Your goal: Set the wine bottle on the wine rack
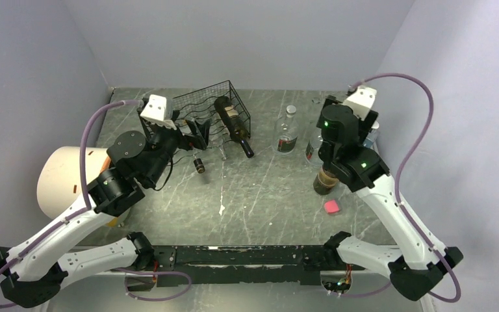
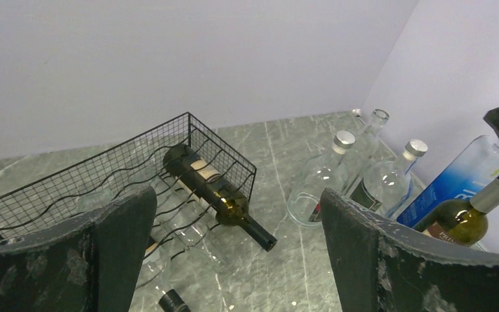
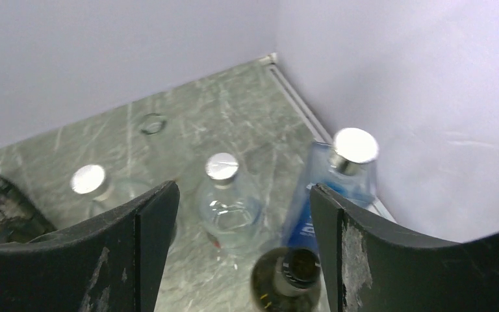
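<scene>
The black wire wine rack (image 1: 209, 107) (image 2: 71, 185) stands at the back left of the table. On its right side lies a dark bottle (image 1: 232, 123) (image 2: 217, 195), neck toward me. A clear bottle with a black cap (image 2: 172, 302) lies beside it. My left gripper (image 1: 195, 130) (image 2: 237, 201) hovers open in front of the rack, holding nothing. An upright olive wine bottle (image 1: 325, 181) (image 3: 291, 276) (image 2: 468, 218) stands at the right. My right gripper (image 3: 242, 195) is above it, open. The bottle's mouth sits between the jaws, close to the right finger.
Clear bottles with silver caps (image 3: 224, 201) (image 1: 288, 133) and a blue bottle (image 3: 338, 182) stand by the back right corner near the wall. A pink block (image 1: 331, 207) lies near the right arm. A cream cylinder (image 1: 58, 179) sits off the table's left edge.
</scene>
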{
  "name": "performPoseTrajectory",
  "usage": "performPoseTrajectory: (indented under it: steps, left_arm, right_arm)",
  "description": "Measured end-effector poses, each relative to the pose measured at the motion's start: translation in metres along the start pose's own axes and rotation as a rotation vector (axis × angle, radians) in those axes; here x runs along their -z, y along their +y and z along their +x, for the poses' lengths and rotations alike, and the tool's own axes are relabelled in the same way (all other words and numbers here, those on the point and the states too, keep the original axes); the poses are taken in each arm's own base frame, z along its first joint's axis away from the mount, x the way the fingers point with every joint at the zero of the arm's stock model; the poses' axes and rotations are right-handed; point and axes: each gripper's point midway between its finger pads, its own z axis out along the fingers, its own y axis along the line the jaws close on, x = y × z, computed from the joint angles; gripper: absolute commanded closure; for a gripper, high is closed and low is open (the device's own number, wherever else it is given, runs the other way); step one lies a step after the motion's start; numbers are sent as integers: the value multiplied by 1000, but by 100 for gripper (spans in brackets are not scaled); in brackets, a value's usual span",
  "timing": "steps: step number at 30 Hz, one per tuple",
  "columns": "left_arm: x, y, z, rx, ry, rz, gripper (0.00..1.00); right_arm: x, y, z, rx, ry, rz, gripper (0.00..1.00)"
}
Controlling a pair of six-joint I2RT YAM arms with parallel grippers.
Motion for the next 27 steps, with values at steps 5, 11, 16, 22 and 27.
performPoseTrajectory:
  steps: [5,11,16,22,27]
  left_arm:
    - [-6,-8,3,9,4,28,2]
    - [-15,-16,19,-11,46,47,3]
    - [-11,-25,19,-8,41,109,3]
    - [-8,-31,14,1,22,149,4]
    - [-8,-32,14,1,23,155,4]
  right_arm:
    - [5,-33,12,-50,16,91,24]
    - [10,-44,50,-23,82,109,37]
    - [14,-52,69,-8,123,122,39]
    - [17,-57,75,-18,131,131,49]
    - [14,-55,90,11,149,124,51]
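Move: The last upright wine bottle's middle is roughly 3 cm back and 5 cm right of the right hand and some 22 cm below; its mouth is only about 7 cm below. From that bottle, the blue bottle stands about 5 cm farther out and 7 cm right, the near clear bottle 8 cm farther out and 5 cm left, and the pink piece lies 8 cm back and 2 cm right. From the left hand the wine bottle is some 48 cm right, 2 cm ahead, well below. No firm contact shows yet: the right hand brings its open fingers to either side of the wine bottle's mouth. It comes right and back towards the bottle, then mostly sinks, about 9 cm down overall, the fingers tipping down and turning slightly clockwise as they draw partly together. The empty left hand, wide open, drifts some 4 cm right, turning about 10 degrees clockwise. ##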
